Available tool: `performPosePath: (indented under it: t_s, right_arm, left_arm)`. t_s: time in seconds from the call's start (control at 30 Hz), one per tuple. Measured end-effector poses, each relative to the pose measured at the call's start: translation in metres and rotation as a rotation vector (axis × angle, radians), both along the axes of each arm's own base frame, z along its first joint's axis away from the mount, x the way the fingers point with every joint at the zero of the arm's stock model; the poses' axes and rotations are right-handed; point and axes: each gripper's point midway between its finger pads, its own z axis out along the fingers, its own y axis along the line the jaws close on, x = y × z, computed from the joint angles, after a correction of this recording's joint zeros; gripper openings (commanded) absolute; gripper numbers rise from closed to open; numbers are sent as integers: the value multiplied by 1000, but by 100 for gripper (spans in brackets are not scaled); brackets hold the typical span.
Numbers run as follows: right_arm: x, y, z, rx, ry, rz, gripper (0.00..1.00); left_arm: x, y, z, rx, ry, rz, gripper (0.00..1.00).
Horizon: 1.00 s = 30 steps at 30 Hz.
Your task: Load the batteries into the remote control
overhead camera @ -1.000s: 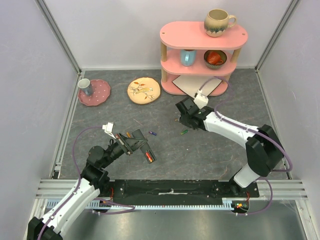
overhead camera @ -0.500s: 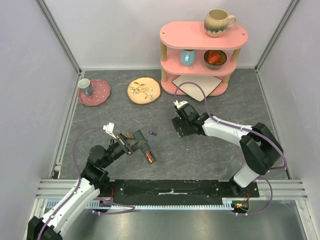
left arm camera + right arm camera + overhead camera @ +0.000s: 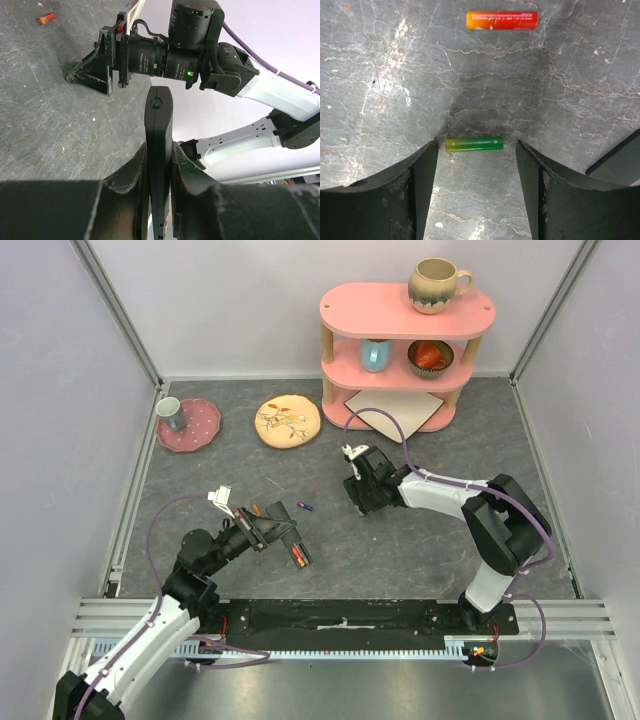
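Observation:
My left gripper (image 3: 262, 528) is shut on the remote control (image 3: 287, 537), a slim black bar held above the mat; in the left wrist view the remote control (image 3: 158, 125) stands edge-on between the fingers (image 3: 131, 172). A red battery (image 3: 297, 555) shows at the remote's near end and an orange one (image 3: 258, 508) by its far end. A purple battery (image 3: 306, 507) lies on the mat. My right gripper (image 3: 476, 150) is open and low over a green battery (image 3: 474, 144), which lies crosswise between its fingertips. A red-orange battery (image 3: 502, 20) lies just beyond.
A pink shelf (image 3: 400, 315) with mugs and a bowl stands at the back right. A yellow plate (image 3: 288, 421) and a pink plate with a cup (image 3: 188, 424) lie at the back left. A black edge (image 3: 620, 155) shows right of my right gripper.
My right gripper has turned and come down over the green battery, which the top view no longer shows. The left arm and the remote have stayed put.

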Motion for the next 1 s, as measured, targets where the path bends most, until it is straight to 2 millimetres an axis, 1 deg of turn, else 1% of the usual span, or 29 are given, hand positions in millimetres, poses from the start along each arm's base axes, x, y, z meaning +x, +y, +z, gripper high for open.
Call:
performPosePath:
  t_s: [0.27, 0.47, 0.6, 0.7, 0.73, 0.8, 0.83, 0.87, 0.93, 1.0]
  right_arm:
    - [7, 3, -2, 38, -1, 9, 65]
    - [8, 3, -2, 53, 7, 17, 66]
    - [8, 4, -2, 57, 12, 27, 65]
    - [7, 4, -3, 61, 15, 33, 60]
    - [7, 4, -3, 62, 14, 33, 56]
    - [8, 3, -3, 64, 13, 31, 52]
    - [9, 2, -3, 65, 12, 28, 45]
    - [9, 1, -3, 68, 13, 24, 41]
    - [10, 0, -2, 75, 13, 19, 38]
    - [11, -1, -2, 89, 14, 3, 37]
  left_arm:
    - [0, 0, -1, 3, 5, 0, 2]
    - [1, 0, -1, 3, 5, 6, 2]
    - [2, 1, -1, 3, 6, 10, 2]
    - [3, 1, -2, 3, 6, 15, 2]
    - [3, 1, -2, 3, 6, 16, 2]
    - [3, 1, -2, 3, 6, 17, 2]
    - [3, 1, -2, 4, 7, 17, 2]
    - [3, 1, -2, 4, 8, 17, 2]
    - [3, 1, -2, 4, 8, 17, 2]
    - [3, 1, -2, 4, 8, 17, 2]
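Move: The green battery lies almost between the open fingertips of my right hand, about 1 cm ahead and hardly 1 cm below. From that hand, the red battery lies about 10 cm ahead and 1 cm left, and the black cover some 4 cm ahead and 13 cm to the right, both low on the table. From my left hand, the green battery is roughly 17 cm ahead, 19 cm right and 16 cm down. I close my right fingers on the two ends of the green battery, gently at first and then faster, until it is pinched end to end. Meanwhile that hand slides level over the table about 1 cm forward, tilting some 5 degrees so its left side rises. The grip effort climbs only at the finish. ##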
